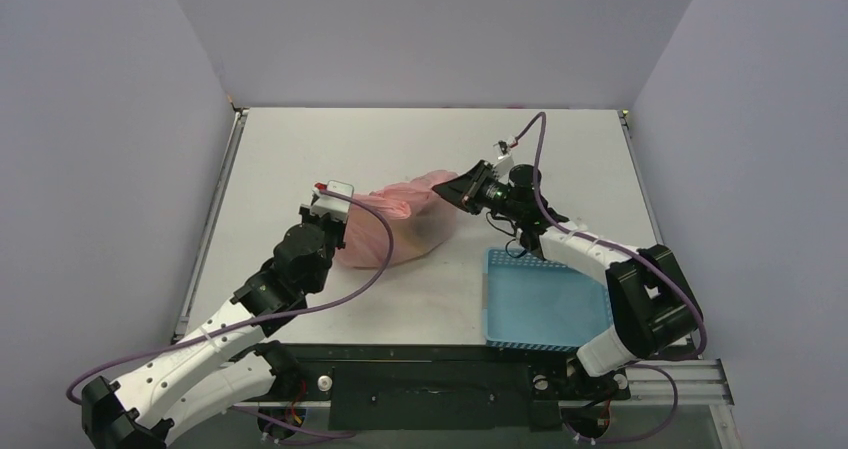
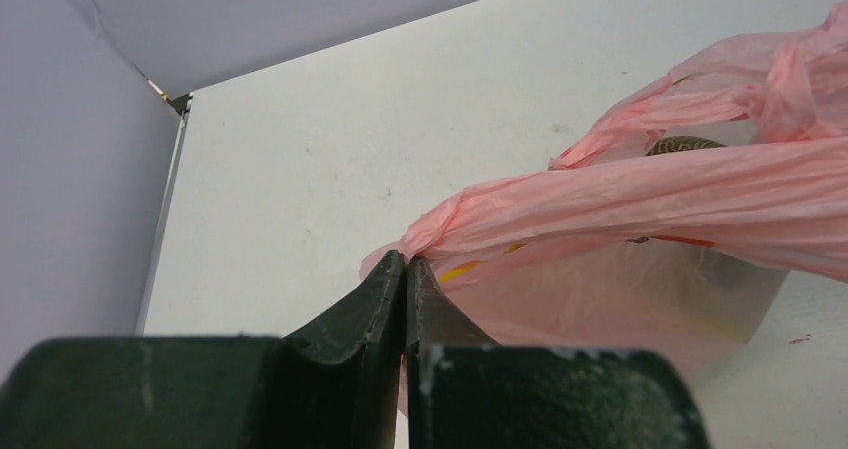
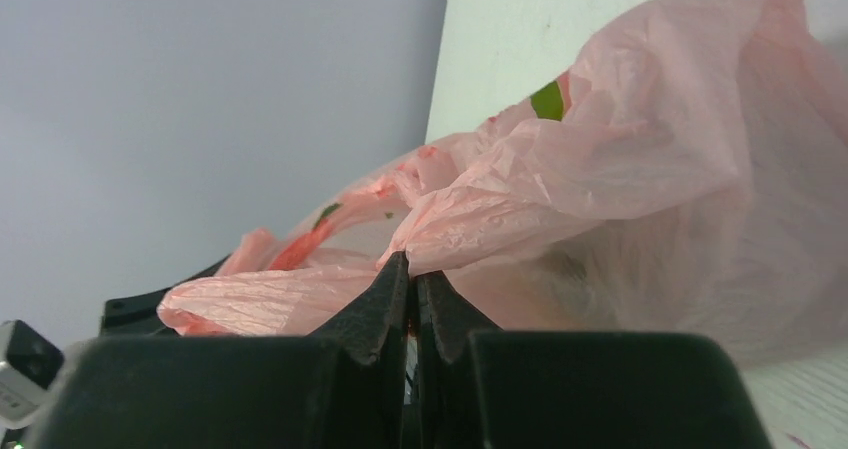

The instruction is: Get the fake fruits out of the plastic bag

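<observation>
The pink plastic bag (image 1: pixel 400 227) lies crumpled in the middle of the table, stretched between both arms. My left gripper (image 1: pixel 345 207) is shut on the bag's left edge, and in the left wrist view (image 2: pixel 407 259) its tips pinch a bunched fold. My right gripper (image 1: pixel 442 190) is shut on the bag's far right edge; in its wrist view (image 3: pixel 410 259) the film is nipped between the tips. Of the fake fruits, a netted melon (image 2: pixel 685 145) peeks out of the bag's mouth and something yellow (image 2: pixel 458 270) shows through the film. The other fruits are hidden.
A blue perforated basket (image 1: pixel 545 304) sits at the near right, beside the right arm's base. Grey walls close in the table on the left, back and right. A metal rail runs along the table's left edge (image 1: pixel 212 229).
</observation>
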You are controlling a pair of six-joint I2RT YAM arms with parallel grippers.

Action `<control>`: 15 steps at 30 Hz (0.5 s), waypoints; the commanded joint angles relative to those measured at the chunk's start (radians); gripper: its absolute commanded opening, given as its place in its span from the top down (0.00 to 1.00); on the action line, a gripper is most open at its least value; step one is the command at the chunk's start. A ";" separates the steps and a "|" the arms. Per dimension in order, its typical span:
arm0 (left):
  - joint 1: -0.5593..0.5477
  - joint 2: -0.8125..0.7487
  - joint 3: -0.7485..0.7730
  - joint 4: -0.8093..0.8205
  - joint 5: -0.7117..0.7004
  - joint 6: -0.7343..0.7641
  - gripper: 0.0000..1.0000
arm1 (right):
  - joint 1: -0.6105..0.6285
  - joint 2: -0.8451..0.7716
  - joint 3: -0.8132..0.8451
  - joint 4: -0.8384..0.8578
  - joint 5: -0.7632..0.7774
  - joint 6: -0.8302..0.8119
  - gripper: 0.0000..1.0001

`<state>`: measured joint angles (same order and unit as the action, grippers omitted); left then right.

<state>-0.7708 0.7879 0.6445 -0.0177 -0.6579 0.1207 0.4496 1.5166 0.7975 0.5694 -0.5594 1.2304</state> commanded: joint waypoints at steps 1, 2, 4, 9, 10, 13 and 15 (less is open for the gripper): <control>0.007 -0.023 0.007 0.057 0.023 0.012 1.00 | 0.004 -0.059 0.049 -0.144 -0.025 -0.135 1.00; 0.007 -0.020 0.010 0.050 0.041 0.008 1.00 | 0.004 -0.067 0.057 -0.178 -0.010 -0.150 1.00; 0.007 -0.011 0.024 0.026 0.096 -0.018 1.00 | 0.006 -0.094 0.077 -0.283 0.016 -0.206 1.00; 0.008 0.023 0.124 -0.155 0.209 -0.199 0.95 | 0.026 -0.169 0.122 -0.439 0.075 -0.333 1.00; 0.007 0.029 0.180 -0.194 0.243 -0.286 0.89 | 0.035 -0.176 0.129 -0.468 0.089 -0.357 1.00; 0.008 0.043 0.304 -0.388 0.323 -0.440 0.63 | 0.050 -0.198 0.139 -0.504 0.103 -0.385 1.00; 0.009 0.038 0.361 -0.495 0.375 -0.560 0.60 | 0.057 -0.205 0.140 -0.501 0.093 -0.387 1.00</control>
<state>-0.7685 0.8425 0.8528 -0.3058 -0.4194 -0.1711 0.4885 1.3529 0.8986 0.1158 -0.4946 0.9188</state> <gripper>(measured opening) 0.369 0.007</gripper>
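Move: The pink bag's middle lies about 11 cm to the right of the left hand, some 3 cm ahead and 11 cm below. Inside, the brown fruit sits about 16 cm right of that hand, 3 cm ahead. From the right hand, the bag's middle is some 7 cm left and 3 cm back, the fruit 2 cm left and 3 cm back; the blue basket lies 24 cm right and 18 cm back. The left hand moves about 5 cm right, opens and releases the bag's rim; the right keeps its pinch, backing slightly. ##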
